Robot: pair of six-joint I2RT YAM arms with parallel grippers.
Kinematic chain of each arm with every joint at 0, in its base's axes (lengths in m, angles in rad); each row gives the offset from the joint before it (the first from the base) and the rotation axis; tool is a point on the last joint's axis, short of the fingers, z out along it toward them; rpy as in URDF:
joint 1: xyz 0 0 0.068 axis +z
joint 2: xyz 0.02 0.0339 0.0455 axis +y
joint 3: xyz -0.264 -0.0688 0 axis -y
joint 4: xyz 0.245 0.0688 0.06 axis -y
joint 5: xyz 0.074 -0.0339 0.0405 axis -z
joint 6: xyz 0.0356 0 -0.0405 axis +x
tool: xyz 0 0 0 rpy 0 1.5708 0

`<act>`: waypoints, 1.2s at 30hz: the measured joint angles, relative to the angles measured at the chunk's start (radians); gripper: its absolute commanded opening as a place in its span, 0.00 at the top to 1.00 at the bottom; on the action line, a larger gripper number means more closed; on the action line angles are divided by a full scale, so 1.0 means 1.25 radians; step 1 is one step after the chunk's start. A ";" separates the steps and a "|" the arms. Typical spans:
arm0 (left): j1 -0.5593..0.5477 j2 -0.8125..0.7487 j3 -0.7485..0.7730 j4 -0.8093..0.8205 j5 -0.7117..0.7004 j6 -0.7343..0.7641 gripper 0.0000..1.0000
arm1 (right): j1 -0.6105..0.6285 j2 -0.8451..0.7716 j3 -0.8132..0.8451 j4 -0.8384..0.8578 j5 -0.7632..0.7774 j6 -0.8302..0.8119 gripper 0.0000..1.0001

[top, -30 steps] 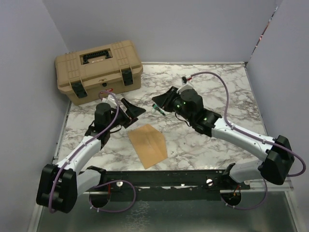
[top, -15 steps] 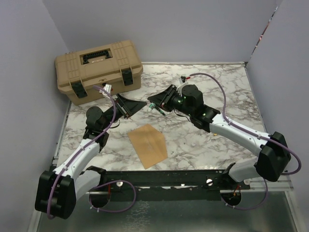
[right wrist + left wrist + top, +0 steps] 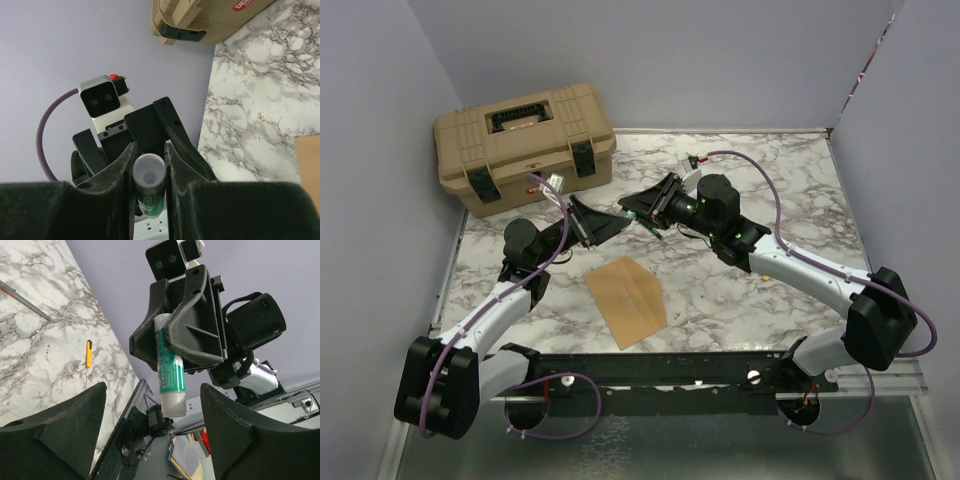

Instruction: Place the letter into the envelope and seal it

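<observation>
The brown envelope point(image 3: 626, 300) lies flat on the marble table in front of both arms, its edge also in the right wrist view point(image 3: 307, 165). The letter is out of view. My right gripper point(image 3: 642, 208) is raised above the table and shut on a green-and-white glue stick point(image 3: 149, 172), whose white cap end sticks out past the fingers point(image 3: 169, 375). My left gripper point(image 3: 152, 388) faces it, also raised point(image 3: 613, 219). Its jaws stand open on either side of the cap end, not touching it.
A tan toolbox point(image 3: 525, 142) with black latches stands at the back left of the table point(image 3: 770, 190). A small yellow object point(image 3: 88, 353) lies on the marble. Purple cables loop off both arms. Grey walls close in the left and right sides.
The left gripper has risen higher and turned toward the right gripper. The right gripper has carried the glue stick leftward to meet it, so the two now face tip to tip.
</observation>
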 measured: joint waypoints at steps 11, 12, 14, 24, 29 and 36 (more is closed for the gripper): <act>-0.007 0.036 -0.001 0.020 0.016 -0.033 0.76 | 0.000 0.026 -0.019 0.024 -0.020 0.013 0.99; -0.008 0.038 -0.001 0.025 0.016 -0.036 0.84 | 0.000 0.027 -0.020 0.024 -0.021 0.012 1.00; -0.009 0.039 -0.001 0.031 0.017 -0.039 0.97 | 0.000 0.031 -0.023 0.026 -0.023 0.012 0.99; -0.009 0.043 0.001 0.032 0.067 -0.007 1.00 | -0.039 0.029 -0.022 0.027 -0.127 -0.043 0.39; -0.009 0.043 0.016 0.024 0.117 0.036 1.00 | -0.089 -0.007 -0.026 0.029 -0.257 -0.095 0.39; -0.009 0.042 0.042 -0.002 0.184 0.089 1.00 | -0.101 -0.011 -0.027 0.051 -0.422 -0.145 0.38</act>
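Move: The glue stick, held by one end in the right gripper, has its middle about 2 cm ahead of the left gripper's hand point, 2 cm to its right and 2 cm above. The envelope lies on the table roughly 9 cm back from the left hand, 1 cm to its right and 15 cm down; the marker lies about 18 cm ahead, 7 cm right and equally low. From the right hand, the glue stick's middle is about 2 cm back, level sideways and in height. Lower the glue stick about 2.5 cm with the right hand while the left gripper, barely shifting, closes from wide open and pinches its near end. Then open the right fingers to let go and draw that hand back about 4.5 cm and slightly right, rising off its dip and turning some 25 degrees counter-clockwise. Meanwhile ease the left hand back, turning it clockwise. ##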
